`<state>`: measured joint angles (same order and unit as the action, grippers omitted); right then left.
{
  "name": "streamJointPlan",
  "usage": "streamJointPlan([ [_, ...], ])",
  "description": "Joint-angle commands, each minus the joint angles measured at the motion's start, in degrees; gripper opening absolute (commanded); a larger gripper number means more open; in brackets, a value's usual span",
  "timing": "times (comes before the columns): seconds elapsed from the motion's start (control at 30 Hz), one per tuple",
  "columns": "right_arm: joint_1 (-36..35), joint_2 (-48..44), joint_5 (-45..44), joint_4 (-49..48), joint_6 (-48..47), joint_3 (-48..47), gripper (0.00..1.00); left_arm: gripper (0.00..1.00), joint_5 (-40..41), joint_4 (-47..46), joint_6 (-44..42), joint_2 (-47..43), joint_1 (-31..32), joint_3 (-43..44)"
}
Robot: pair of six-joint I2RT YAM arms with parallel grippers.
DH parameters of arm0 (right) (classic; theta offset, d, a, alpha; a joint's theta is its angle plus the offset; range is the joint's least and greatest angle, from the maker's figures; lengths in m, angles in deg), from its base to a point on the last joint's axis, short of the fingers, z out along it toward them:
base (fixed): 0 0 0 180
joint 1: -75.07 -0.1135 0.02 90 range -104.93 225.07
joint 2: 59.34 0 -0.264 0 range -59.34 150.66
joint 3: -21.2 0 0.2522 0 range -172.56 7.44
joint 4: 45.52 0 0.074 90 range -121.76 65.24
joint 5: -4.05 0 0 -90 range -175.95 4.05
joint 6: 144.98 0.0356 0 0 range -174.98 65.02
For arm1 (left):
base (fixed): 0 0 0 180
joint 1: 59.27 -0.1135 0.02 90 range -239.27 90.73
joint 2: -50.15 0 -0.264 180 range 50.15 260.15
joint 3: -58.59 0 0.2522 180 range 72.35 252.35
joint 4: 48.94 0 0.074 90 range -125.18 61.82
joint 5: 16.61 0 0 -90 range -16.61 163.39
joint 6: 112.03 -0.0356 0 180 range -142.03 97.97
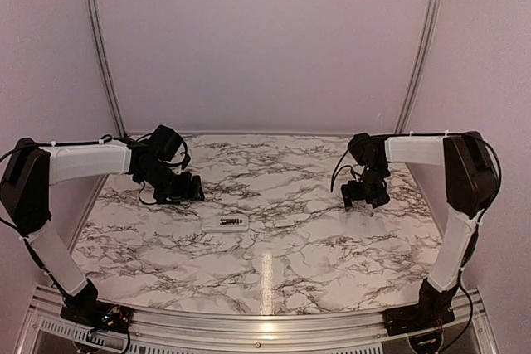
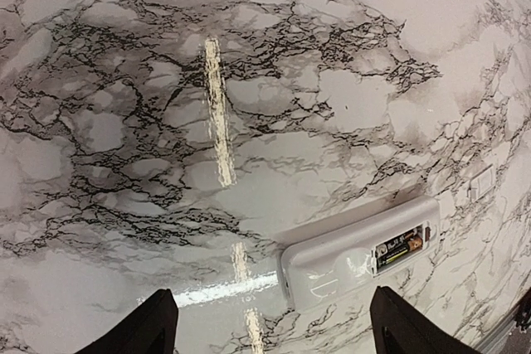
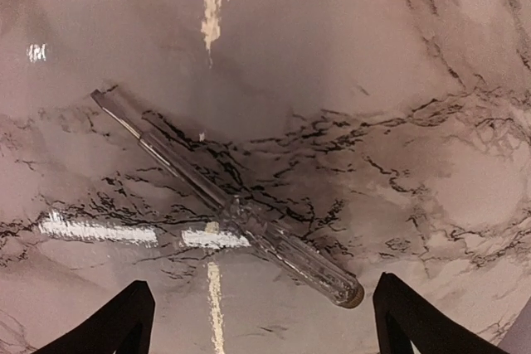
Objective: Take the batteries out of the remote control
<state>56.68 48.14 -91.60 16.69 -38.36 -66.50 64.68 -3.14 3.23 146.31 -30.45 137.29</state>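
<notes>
The remote control lies flat near the middle of the marble table, a slim white bar with its back facing up. In the left wrist view the remote control shows an uncovered recess at one end, and a battery with a dark printed label sits inside it. My left gripper hovers above the remote's plain end, open, its fingers wide apart and touching nothing. From above, the left gripper is up and to the left of the remote. My right gripper is at the right side, open and empty.
A small flat white plate lies just right of the remote, also visible as a plate in the left wrist view. A clear-handled screwdriver lies diagonally on the table under the right gripper. The table has walls behind and beside it.
</notes>
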Motion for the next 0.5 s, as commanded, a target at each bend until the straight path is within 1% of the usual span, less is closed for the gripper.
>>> streamJointPlan([
  [0.0, 0.2, 2.4, -0.2, -1.2, -3.7, -0.3, 0.88, 0.84, 1.4, 1.8, -0.3, -2.4, -0.2, 0.4],
  [0.13, 0.3, 4.0, 0.2, -1.8, -5.3, -0.9, 0.83, 0.83, 1.3, 1.9, 0.1, -3.2, -0.3, 0.1],
  [0.23, 0.3, 5.3, 0.7, -2.2, -6.5, -1.4, 0.78, 0.82, 1.3, 1.9, 0.3, -3.4, -0.3, 0.1],
  [0.27, 0.3, 5.6, 0.8, -2.3, -6.8, -1.6, 0.75, 0.82, 1.2, 1.9, 0.4, -3.4, -0.3, 0.2],
  [0.4, 0.3, 6.1, 1.8, -2.5, -7.1, -1.8, 0.56, 0.81, 1.2, 2.1, 0.4, -3.1, -0.3, 0.9],
  [0.47, 0.3, 6.0, 2.9, -2.8, -7.1, -1.6, 0.51, 0.81, 1.1, 2.2, 0.3, -2.8, -0.3, 1.4],
])
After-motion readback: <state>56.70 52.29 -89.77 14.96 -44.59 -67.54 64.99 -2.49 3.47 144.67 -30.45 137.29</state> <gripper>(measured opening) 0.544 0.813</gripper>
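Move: A clear screwdriver lies under the open right hand: its middle is about 3 cm ahead, 2 cm to the left and 3 cm below, with the handle slanting back to the right. The small white cover sits some 20 cm left of that hand and 5 cm back, and the remote control about 34 cm left and 5 cm back. From the left hand, the screwdriver is roughly 42 cm to the right and 4 cm ahead. The right hand sinks about 2 cm around the screwdriver's handle, fingers closing to half-open, right-side finger pushing it leftward. ##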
